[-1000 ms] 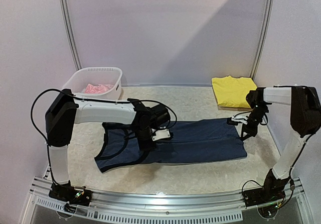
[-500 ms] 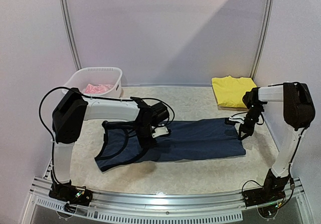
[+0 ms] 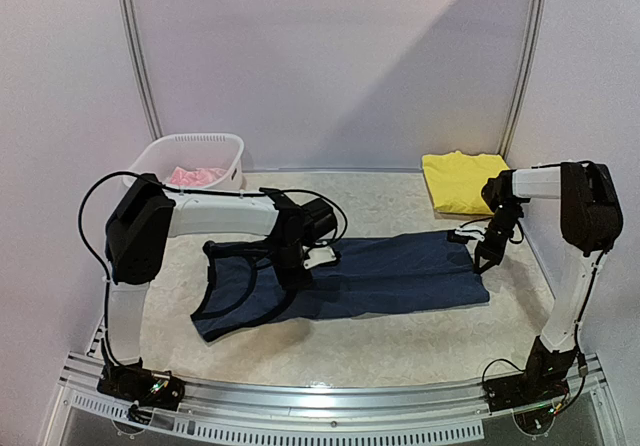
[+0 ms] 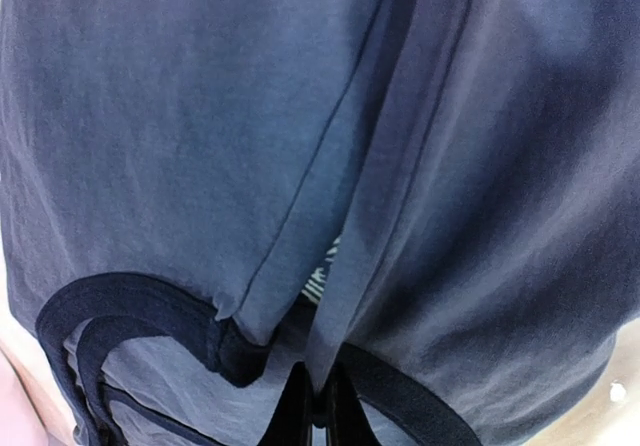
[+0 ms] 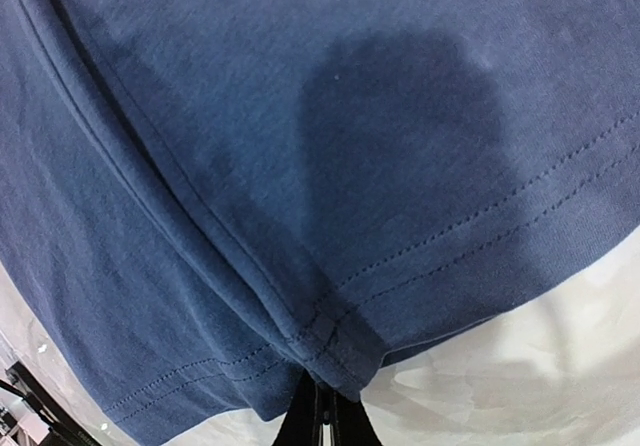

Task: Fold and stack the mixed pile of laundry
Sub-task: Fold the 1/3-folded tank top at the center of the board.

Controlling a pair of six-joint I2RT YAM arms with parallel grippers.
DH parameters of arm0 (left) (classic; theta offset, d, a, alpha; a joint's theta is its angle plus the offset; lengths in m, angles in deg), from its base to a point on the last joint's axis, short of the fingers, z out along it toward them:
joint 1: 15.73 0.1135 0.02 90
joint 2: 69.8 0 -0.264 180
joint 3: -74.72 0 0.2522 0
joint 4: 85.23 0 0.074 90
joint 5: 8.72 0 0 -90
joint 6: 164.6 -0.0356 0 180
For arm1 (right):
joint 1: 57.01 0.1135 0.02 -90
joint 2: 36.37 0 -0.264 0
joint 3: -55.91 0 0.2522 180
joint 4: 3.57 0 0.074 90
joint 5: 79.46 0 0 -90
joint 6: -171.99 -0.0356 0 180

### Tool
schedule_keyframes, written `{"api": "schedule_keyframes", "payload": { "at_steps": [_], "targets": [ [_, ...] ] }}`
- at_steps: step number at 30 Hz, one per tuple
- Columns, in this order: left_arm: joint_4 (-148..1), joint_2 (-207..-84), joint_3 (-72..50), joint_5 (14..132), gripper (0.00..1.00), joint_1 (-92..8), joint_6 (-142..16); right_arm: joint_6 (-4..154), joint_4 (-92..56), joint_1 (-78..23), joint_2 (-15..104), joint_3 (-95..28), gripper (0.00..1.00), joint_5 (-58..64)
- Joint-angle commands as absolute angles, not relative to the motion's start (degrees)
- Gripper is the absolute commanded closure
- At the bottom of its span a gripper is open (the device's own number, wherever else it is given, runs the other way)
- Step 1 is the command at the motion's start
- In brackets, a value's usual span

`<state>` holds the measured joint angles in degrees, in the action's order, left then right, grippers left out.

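Observation:
A navy tank top (image 3: 390, 276) lies spread flat across the middle of the table, armholes to the left. My left gripper (image 3: 297, 266) is shut on a fold of its cloth near the armhole binding; in the left wrist view the gripper (image 4: 320, 394) pinches the navy fabric (image 4: 200, 116). My right gripper (image 3: 482, 259) is shut on the hem corner at the top's right end, and in the right wrist view the gripper (image 5: 325, 394) holds the stitched hem (image 5: 350, 126). A folded yellow garment (image 3: 462, 180) lies at the back right. A pink garment (image 3: 195, 176) sits in the basket.
A white slotted basket (image 3: 232, 166) stands at the back left. The table's speckled surface (image 3: 380, 346) shows in front of the tank top. Curved metal poles rise at the back corners, and a metal rail (image 3: 320, 406) runs along the near edge.
Both grippers have shifted slightly toward the back of the table, still holding the tank top. The top has slid a little away from the near edge with them.

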<state>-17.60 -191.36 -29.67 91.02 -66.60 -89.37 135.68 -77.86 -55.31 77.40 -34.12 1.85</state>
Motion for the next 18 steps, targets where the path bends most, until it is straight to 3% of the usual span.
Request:
{"api": "schedule_keyframes", "payload": {
  "at_steps": [1,5,10,14,18],
  "targets": [
    [-15.23,-193.37,-31.03,92.53,1.00,-65.21,-88.71,134.16,-76.64,-55.77,79.53,-35.16,0.97,4.12],
    [-14.43,-194.02,-31.70,92.37,0.97,-65.21,-88.29,133.10,-76.03,-55.77,79.41,-35.67,0.88,4.03],
    [-10.71,-191.56,-33.92,93.55,0.86,-65.42,-85.83,131.37,-77.41,-55.69,77.00,-36.53,0.75,3.56],
    [-7.13,-182.69,-33.64,95.70,0.73,-66.41,-82.94,130.61,-79.38,-55.85,71.17,-36.83,0.69,2.41],
    [-4.13,-173.55,-26.72,94.58,0.71,-67.92,-80.81,130.02,-79.50,-55.82,64.11,-34.66,0.64,0.50]
  ]
}}
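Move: Each hand still pinches its end of the tank top's folded edge, right between its fingertips and just above the table. The tank top's middle lies about 6 cm to the left hand's right and level with it; from the right hand it is some 28 cm left and 4 cm back. The neckline is roughly 14 cm left of the left hand and 1 cm back; the yellow cloth lies about 24 cm ahead of the right hand and 2 cm right. Both hands open, letting go of the tank top's folded edge, and rise, left about 5 cm, right 3. ##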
